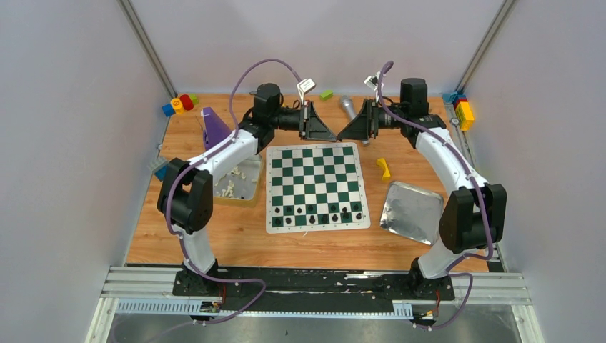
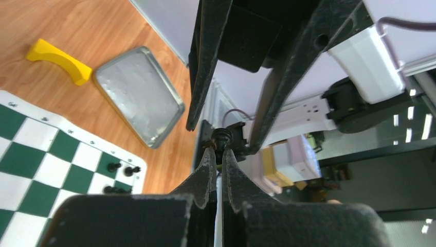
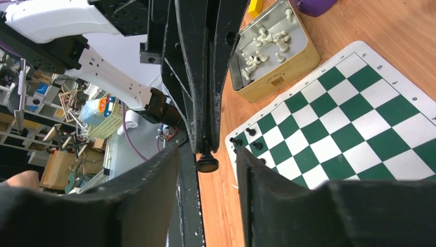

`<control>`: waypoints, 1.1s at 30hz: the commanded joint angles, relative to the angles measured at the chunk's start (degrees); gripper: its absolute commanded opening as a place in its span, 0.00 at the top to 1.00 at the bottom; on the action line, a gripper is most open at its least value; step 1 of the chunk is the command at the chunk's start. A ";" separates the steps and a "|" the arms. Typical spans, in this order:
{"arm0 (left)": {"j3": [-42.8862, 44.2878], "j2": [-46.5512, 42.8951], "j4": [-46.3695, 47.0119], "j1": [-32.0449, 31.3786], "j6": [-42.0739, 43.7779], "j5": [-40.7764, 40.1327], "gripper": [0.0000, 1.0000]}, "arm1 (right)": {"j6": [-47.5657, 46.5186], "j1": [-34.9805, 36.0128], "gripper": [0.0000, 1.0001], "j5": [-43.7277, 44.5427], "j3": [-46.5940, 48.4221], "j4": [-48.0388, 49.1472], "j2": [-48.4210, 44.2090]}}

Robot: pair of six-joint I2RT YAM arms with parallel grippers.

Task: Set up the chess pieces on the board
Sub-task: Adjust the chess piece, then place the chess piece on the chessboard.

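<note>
My left gripper [image 1: 333, 135] and right gripper [image 1: 342, 135] meet tip to tip above the far edge of the board [image 1: 314, 179]. In the left wrist view the left gripper [image 2: 217, 150] is shut on the top of a black chess piece [image 2: 222, 135]. The right wrist view shows that piece's round base [image 3: 207, 163] hanging from the left fingers, with my right gripper [image 3: 206, 154] open on either side of it and not touching. Several black pieces [image 1: 318, 214] stand on the board's two near rows. White pieces [image 1: 234, 184] lie in a gold tin [image 3: 275, 67] left of the board.
A shiny metal tray [image 1: 411, 211] lies right of the board, with a yellow block [image 1: 384, 168] beyond it. A purple object [image 1: 213, 125] stands at the far left. Coloured blocks [image 1: 179, 103] and more blocks [image 1: 463, 111] sit in the far corners. A silver cylinder [image 1: 348, 107] lies behind the grippers.
</note>
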 commanded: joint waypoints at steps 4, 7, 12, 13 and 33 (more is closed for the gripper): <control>6.55 -5.15 -27.00 -0.52 27.00 -3.96 1.00 | -3.91 -4.88 0.42 1.89 -0.99 -1.79 -4.05; 10.60 -4.84 -45.97 -1.20 40.03 -9.87 1.00 | -6.29 -8.78 0.41 2.20 -3.07 -3.67 -6.86; 16.82 -2.63 -66.18 -6.80 60.77 -25.58 1.00 | -10.55 -18.36 0.41 3.89 -8.85 -5.51 -13.50; 17.17 -2.31 -69.73 -7.86 62.37 -30.45 1.00 | -11.30 -19.72 0.41 4.23 -10.14 -5.74 -14.80; 24.03 15.05 -80.46 -25.33 70.09 -56.32 1.00 | -18.48 -29.10 0.41 5.64 -23.23 -7.02 -25.96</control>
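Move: The open pawn square in the front row of black pieces, to which the left hand carries its black chess piece, lies about 9 cm back, 2 cm left and 26 cm below it. At that same depth the neighbouring pawns stand roughly 6 cm to the hand's left and 1 cm to its right; the back-row piece behind the gap is some 13 cm back and 2 cm left. From the right hand the gap is around 9 cm back, 3 cm left, 26 cm down. The black chess piece, still pinched in the shut left fingers, is brought down about 21 cm towards the gap among the pawns: first down, then back as well by some 8 cm, finally almost straight down, while the wrist swings the fingers from pointing right to nearly straight down. The already parted right fingers open wider and that hand withdraws rightward some 16 cm, turning clockwise, then sinks slightly. ##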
